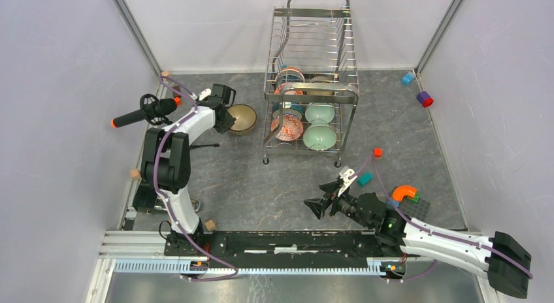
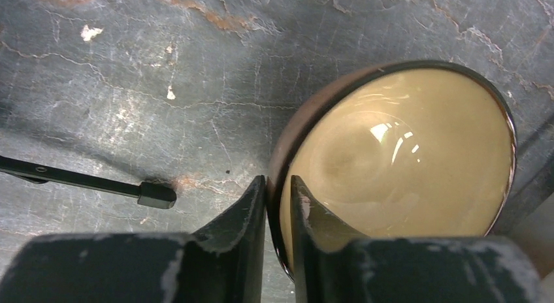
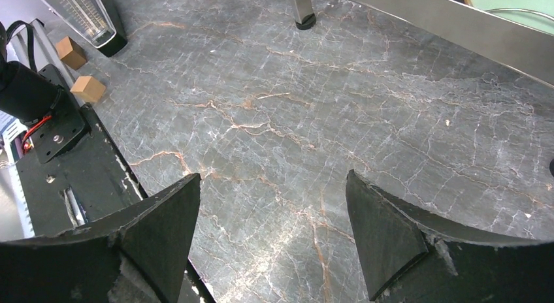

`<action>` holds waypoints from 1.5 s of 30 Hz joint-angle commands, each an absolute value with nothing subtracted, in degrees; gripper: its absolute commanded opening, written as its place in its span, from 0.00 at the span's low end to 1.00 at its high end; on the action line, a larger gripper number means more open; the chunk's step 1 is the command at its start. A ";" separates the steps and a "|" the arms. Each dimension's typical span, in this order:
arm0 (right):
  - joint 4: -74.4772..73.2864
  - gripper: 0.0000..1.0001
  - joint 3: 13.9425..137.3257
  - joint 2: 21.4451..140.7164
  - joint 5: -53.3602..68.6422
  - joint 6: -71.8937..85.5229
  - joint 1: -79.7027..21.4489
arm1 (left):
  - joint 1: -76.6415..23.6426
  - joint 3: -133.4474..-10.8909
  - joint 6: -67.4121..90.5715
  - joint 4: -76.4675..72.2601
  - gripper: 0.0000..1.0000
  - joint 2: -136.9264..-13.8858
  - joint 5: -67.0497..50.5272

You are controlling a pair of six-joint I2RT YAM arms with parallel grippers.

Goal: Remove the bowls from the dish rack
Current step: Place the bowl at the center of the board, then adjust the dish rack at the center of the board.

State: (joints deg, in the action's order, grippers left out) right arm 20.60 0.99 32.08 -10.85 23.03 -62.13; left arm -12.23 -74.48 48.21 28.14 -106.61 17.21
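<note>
The dish rack (image 1: 313, 48) stands at the back centre, a two-tier chrome wire frame; its steel rail (image 3: 444, 29) crosses the right wrist view. Bowls remain in it: two pale green (image 1: 319, 111) (image 1: 320, 136), a red patterned one (image 1: 287, 128), a blue one (image 1: 287, 110), and others on the upper tier (image 1: 289, 78). A tan bowl (image 1: 242, 117) (image 2: 405, 159) with a dark rim sits upright on the table left of the rack. My left gripper (image 1: 228, 117) (image 2: 277, 185) straddles its rim, jaws slightly parted, with a sliver of gap inside. My right gripper (image 1: 313, 207) (image 3: 274, 185) hovers wide open over bare table.
Toy blocks lie at the right: blue (image 1: 407, 78), purple-red (image 1: 424, 98), red (image 1: 377, 153), teal (image 1: 364, 179) and an orange arch (image 1: 405, 193). Wooden cubes (image 1: 210, 224) (image 3: 87, 89) sit near the left base. A thin black rod (image 2: 85, 182) lies beside the tan bowl.
</note>
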 commanded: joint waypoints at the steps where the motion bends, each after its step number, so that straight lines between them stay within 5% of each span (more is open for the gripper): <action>1: 21.57 0.86 -3.88 32.44 -11.45 22.15 -62.15 | -12.11 -77.26 48.82 24.91 0.28 -105.91 15.49; 20: 19.22 0.87 -2.63 30.93 -12.18 21.19 -62.22 | -12.56 -75.85 45.00 25.75 0.78 -99.81 14.38; 39: 10.66 0.90 2.61 29.85 -15.37 16.64 -62.28 | -21.33 -75.80 34.92 27.77 1.00 -85.96 23.77; 45: 10.77 0.94 2.12 28.64 -19.39 20.09 -62.21 | -27.50 -75.38 29.98 30.73 1.00 -77.35 29.77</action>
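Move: The left fingers, already loosening slightly, sit astride the tan bowl's rim at its near-left edge; the bowl's middle is about 5 cm to their right, 3 cm ahead and 2 cm lower. The mic stand's leg tip lies some 5 cm left, 4 cm back, the rack's near-left foot about 13 cm right and 11 cm back, both 5 cm below. From the right hand the bowl lies roughly 28 cm ahead, 26 cm left and 6 cm down. The left fingers let go of the tan bowl's rim, spreading from a narrow gap to wide open while the hand hardly stirs; the hand then climbs away from the bowl, ever faster, by some 17 cm, drifting right over it and finally a little back, the fingers swinging up by about 20 degrees as the hand turns clockwise. The right hand, empty and open, later sinks and eases right a few centimetres, its fingers tipping down. ##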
